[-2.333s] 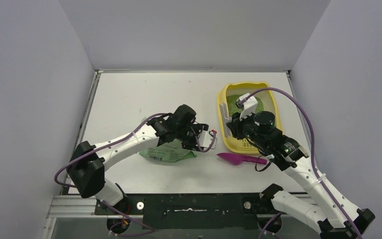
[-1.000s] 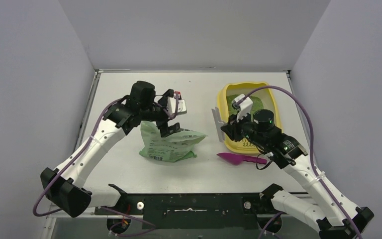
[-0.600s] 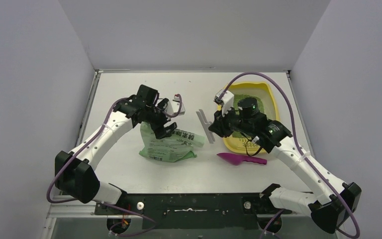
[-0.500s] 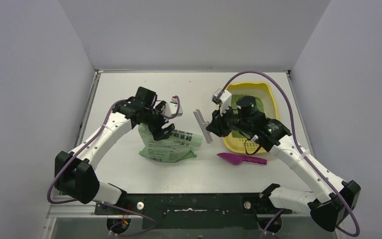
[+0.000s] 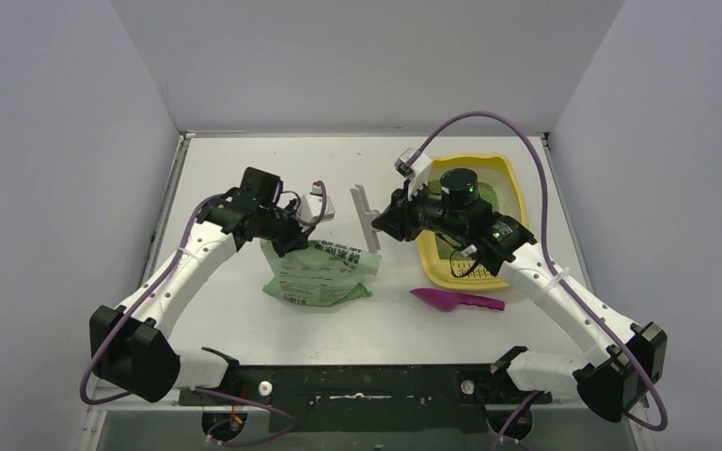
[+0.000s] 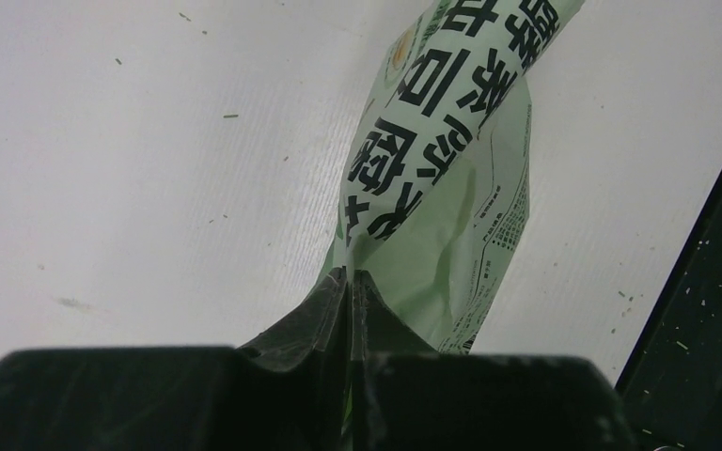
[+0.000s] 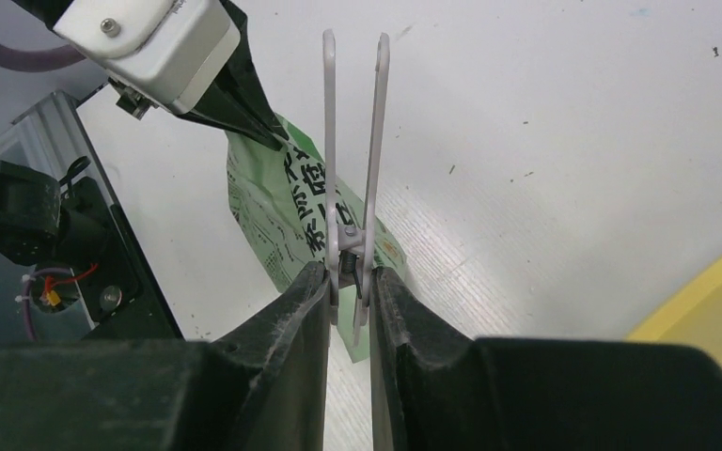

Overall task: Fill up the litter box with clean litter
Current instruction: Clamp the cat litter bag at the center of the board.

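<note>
The yellow litter box (image 5: 515,193) sits at the right with green clean litter (image 5: 487,199) in it; its corner shows in the right wrist view (image 7: 714,301). My left gripper (image 5: 284,242) is shut on the top edge of the light-green printed bag (image 5: 324,277) and holds that edge up (image 6: 350,282). The bag hangs below the left gripper in the left wrist view (image 6: 442,188). My right gripper (image 5: 383,223) is shut on a white bag clip (image 5: 367,214), whose two long arms stand open (image 7: 353,141) just right of the bag's top (image 7: 282,216).
A magenta scoop (image 5: 456,301) lies on the table in front of the litter box. The right arm reaches across the litter box's near left side. The black front rail (image 6: 705,310) runs along the table's near edge.
My right gripper has carried the white clip leftward from the litter box towards the bag. My left gripper has lifted the bag's top edge and shifted a little left.
</note>
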Robot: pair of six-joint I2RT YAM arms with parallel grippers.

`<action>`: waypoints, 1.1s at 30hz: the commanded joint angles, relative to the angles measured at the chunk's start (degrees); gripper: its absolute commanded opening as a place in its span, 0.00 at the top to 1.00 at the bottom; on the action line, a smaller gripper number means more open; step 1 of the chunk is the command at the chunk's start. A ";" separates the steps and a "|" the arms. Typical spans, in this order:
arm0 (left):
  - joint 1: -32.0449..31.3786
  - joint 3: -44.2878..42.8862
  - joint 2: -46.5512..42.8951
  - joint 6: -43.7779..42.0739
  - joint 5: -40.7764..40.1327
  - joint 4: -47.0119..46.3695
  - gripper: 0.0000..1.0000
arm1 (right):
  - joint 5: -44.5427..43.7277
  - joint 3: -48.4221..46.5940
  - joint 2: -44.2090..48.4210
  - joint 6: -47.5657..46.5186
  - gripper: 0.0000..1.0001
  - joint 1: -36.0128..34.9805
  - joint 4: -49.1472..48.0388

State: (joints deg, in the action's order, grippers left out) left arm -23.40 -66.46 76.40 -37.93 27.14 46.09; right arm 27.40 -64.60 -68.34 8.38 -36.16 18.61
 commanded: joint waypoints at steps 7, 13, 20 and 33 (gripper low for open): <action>1.01 0.19 -1.88 -0.39 5.07 -0.42 1.00 | 3.93 -4.50 -5.98 2.31 1.00 -0.49 -2.75; 1.13 2.16 -3.91 0.19 3.88 -2.50 1.00 | 5.43 2.07 -0.37 4.64 1.00 -0.49 1.25; 0.78 -0.28 -0.66 0.52 12.67 -4.09 0.50 | 0.81 5.27 3.57 4.81 1.00 -1.81 8.62; -7.11 -22.82 21.90 -2.79 19.19 13.53 0.46 | -4.95 9.59 14.61 6.29 1.00 -1.38 11.47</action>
State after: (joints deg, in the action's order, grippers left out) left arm -27.77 -83.05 94.41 -38.35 41.98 51.66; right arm 25.19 -55.64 -57.28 14.22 -37.87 30.09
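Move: The left hand already pinches the cat litter bag's rolled top; the right half of that roll, its next place, lies about 7 cm to its right, 1 cm back and barely lower. The clip, held in the right hand, is some 10 cm right, 4 cm ahead and 9 cm above the left hand. From the right hand, that half of the roll is about 5 cm left, 5 cm back and 9 cm below; the scoop lies some 15 cm right, 14 cm back, 22 cm below. The left fingers keep their pinch on the bag's rolled top at first, then let go, open about halfway and travel some 8 cm right along the roll, ending open around it. The right hand keeps its grip on the clip: a short dip forward, left and down, then back and further down with some drift right, bringing the clip beside the bag's right end, fingers tipped some 10 degrees lower. ##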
